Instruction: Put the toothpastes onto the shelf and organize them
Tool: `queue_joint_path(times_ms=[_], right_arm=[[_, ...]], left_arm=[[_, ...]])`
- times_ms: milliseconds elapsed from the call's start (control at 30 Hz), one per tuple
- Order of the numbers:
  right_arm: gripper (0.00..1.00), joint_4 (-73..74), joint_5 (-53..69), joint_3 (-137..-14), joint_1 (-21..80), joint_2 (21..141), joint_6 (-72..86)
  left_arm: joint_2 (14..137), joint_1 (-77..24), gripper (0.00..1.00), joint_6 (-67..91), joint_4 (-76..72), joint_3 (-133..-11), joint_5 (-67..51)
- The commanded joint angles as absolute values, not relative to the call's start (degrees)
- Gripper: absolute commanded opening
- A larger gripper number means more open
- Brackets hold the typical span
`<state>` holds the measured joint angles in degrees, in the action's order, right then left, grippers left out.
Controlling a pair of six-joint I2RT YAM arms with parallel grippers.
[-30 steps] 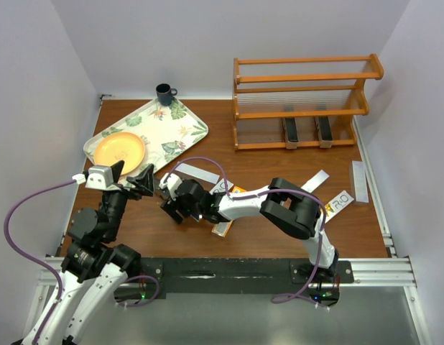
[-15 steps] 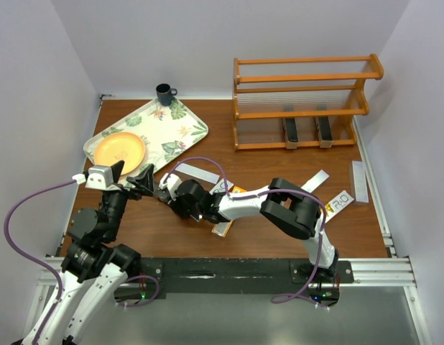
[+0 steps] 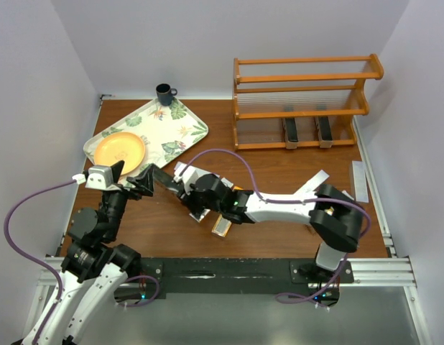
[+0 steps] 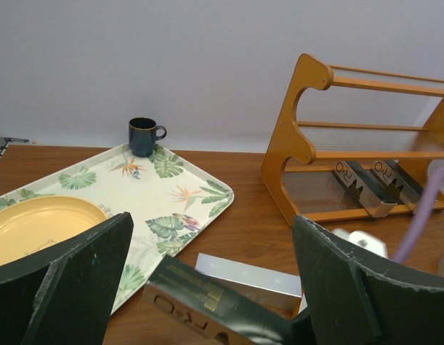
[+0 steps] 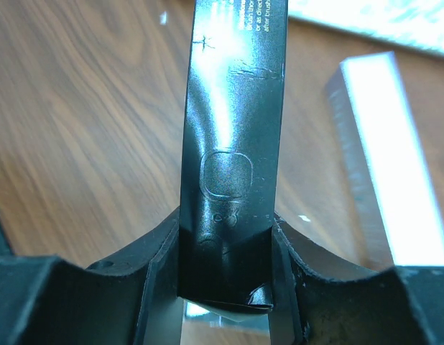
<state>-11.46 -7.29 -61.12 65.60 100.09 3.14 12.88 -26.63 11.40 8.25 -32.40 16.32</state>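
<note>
My right gripper is shut on one end of a black toothpaste box, which sticks out to the left towards my left gripper. The right wrist view shows the box clamped between both fingers of that gripper. My left gripper is open and empty, and the black box lies in front of it. A silver box lies just behind. The wooden shelf stands at the far right with two black boxes on its bottom tier.
A leaf-patterned tray with a yellow plate lies at the far left, with a dark mug on its back corner. An orange-yellow box lies under my right arm. Silver boxes lie at the right and by the right wall.
My right arm has stretched out and its gripper has shifted right, now holding the black box pointing towards my left gripper. The left arm has not moved.
</note>
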Motion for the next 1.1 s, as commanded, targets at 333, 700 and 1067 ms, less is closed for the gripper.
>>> queue_joint_path(times_ms=[333, 700, 1067], right_arm=[[0.22, -0.18, -25.04, -48.7, 58.37, 78.34, 6.67], [0.21, 3.34, -28.21, -43.41, 40.53, 70.39, 13.97], [0.21, -6.14, -29.01, -53.96, 33.67, 87.96, 14.41]], left_arm=[[13.1, -26.19, 0.98, 11.69, 7.12, -33.66, 16.52], [14.15, -26.19, 0.98, 11.69, 7.12, -33.75, 16.08], [14.59, -26.19, 0.98, 11.78, 7.12, -33.66, 15.91]])
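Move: The right hand already holds the black toothpaste box clear of the table. The free slot at the left end of the bottom shelf is about 26 cm ahead, 27 cm to its right and 8 cm lower. Two black boxes already shelved lie 10 and 22 cm to the right of that slot, level with it. A plain white box lies 10 cm ahead and 4 cm right of the hand. From the left hand the slot is roughly 27 cm ahead, 34 cm right and 28 cm below. Swinging right some 28 cm and forward about 13, the right hand carries the black box from the loose boxes towards the free shelf slot, after a small further rise. On the way it turns clockwise about 50 degrees so the box comes to point at the shelf; the last stretch runs forward and slightly down, the fingers keeping their grip near the box's rear end. ##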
